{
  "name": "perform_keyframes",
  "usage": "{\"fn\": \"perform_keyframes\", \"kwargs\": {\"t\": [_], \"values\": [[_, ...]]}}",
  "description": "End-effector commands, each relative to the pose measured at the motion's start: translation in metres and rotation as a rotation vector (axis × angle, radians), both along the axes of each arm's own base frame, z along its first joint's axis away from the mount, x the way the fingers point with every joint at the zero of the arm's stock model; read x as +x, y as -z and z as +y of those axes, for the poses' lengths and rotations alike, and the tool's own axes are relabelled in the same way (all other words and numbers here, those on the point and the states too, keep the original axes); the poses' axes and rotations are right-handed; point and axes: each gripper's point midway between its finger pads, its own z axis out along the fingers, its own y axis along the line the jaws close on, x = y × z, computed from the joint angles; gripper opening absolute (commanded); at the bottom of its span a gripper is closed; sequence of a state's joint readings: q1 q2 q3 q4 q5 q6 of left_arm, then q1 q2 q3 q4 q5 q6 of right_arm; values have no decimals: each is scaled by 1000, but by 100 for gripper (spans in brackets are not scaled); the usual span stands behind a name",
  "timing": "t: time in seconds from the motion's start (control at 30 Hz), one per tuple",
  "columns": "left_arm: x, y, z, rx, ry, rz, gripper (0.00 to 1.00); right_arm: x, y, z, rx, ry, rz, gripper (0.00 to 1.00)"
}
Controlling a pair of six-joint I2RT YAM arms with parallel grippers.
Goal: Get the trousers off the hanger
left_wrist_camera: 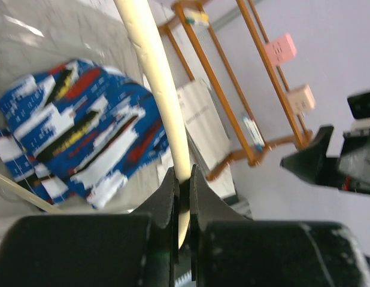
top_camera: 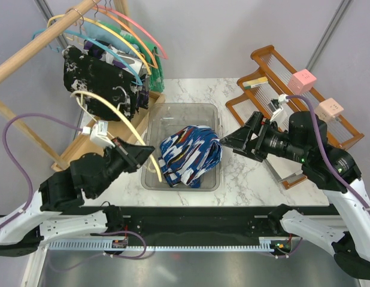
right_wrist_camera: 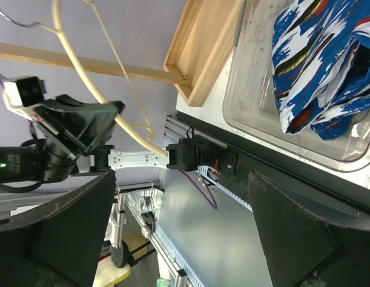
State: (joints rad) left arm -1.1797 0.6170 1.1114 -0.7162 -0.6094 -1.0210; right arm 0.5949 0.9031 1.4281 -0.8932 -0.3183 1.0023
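The trousers (top_camera: 190, 155), printed in blue, white, red and black, lie bunched up inside a clear plastic bin (top_camera: 179, 106) at the table's middle. They also show in the left wrist view (left_wrist_camera: 77, 137) and the right wrist view (right_wrist_camera: 323, 60). The cream hanger (top_camera: 113, 107) is bare and held up left of the bin. My left gripper (top_camera: 148, 155) is shut on its bar (left_wrist_camera: 158, 89), close to one end. My right gripper (top_camera: 224, 142) hangs open and holds nothing, just past the bin's right rim. Seen from the right wrist, the hanger (right_wrist_camera: 95, 89) curves in the air beyond the bin (right_wrist_camera: 257, 89).
At the back left, a wooden rail (top_camera: 41, 48) carries coloured hangers and a black speckled garment (top_camera: 101, 78). A wooden rack (top_camera: 275, 66) at the back right holds a pink cube (top_camera: 302, 81) and a peach cube (top_camera: 330, 109).
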Motion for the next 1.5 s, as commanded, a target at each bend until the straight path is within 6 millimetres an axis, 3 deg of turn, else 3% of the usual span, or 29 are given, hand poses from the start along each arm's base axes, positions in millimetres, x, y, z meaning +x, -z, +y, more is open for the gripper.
{"fn": "perform_keyframes", "kwargs": {"t": [0.0, 0.2, 0.27, 0.3, 0.33, 0.4, 0.47, 0.5, 0.63, 0.97, 1.13, 1.27, 1.47], "values": [[35, -37, 20, 106, -219, -131, 2, -3, -14, 2, 15, -28, -36, 98], [68, -67, 39, 130, -417, -231, 2, -4, -7, 5, -2, -51, -17, 98], [81, -71, 34, 125, -409, -233, 2, -3, -4, 6, -7, -54, -6, 98], [95, -73, 52, 91, -485, -209, 2, -3, -3, 7, -11, -57, 1, 98], [100, -72, 44, 70, -434, -195, 2, -3, -3, 7, -10, -58, 1, 98], [120, -78, 57, 15, -479, -205, 2, -3, -3, 8, -11, -64, 6, 98], [132, -81, 51, -1, -447, -211, 2, -2, -2, 9, -12, -64, 11, 98], [137, -85, 57, -7, -468, -219, 2, -2, -3, 9, -12, -64, 11, 98], [148, -108, 58, -50, -447, -273, 2, -1, 0, 9, -19, -63, 19, 98], [160, -149, 99, -249, -547, -334, 2, 6, 0, 13, -32, -64, 11, 98], [167, -171, 106, -332, -549, -356, 2, 9, 0, 14, -34, -63, 10, 98], [173, -173, 120, -377, -606, -333, 2, 9, -3, 14, -23, -54, 3, 98], [186, -159, 128, -471, -616, -259, 2, 9, -2, 12, -18, -44, 3, 98]]}}
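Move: The empty yellow hanger is already pinched in the left gripper. The free end of the wooden rail, where it is to hang, lies about 25 cm ahead, 22 left and 20 above that gripper. The black trousers hang some 17 cm ahead and 12 left at near hand height; the blue hanger is 25 ahead, 11 left and 12 higher. From the right gripper, the rail spot is roughly 24 cm ahead, 41 left and 18 up. Keep the left fingers shut on the empty yellow hanger and carry it forward and left, away from the tray, towards the free stretch of rail in front of the black trousers, about 19 cm forward in all. Swing the wrist some 35 degrees counter-clockwise on the way; then, as the forward reach slows, lift more steeply and roll the hand's left side down. ##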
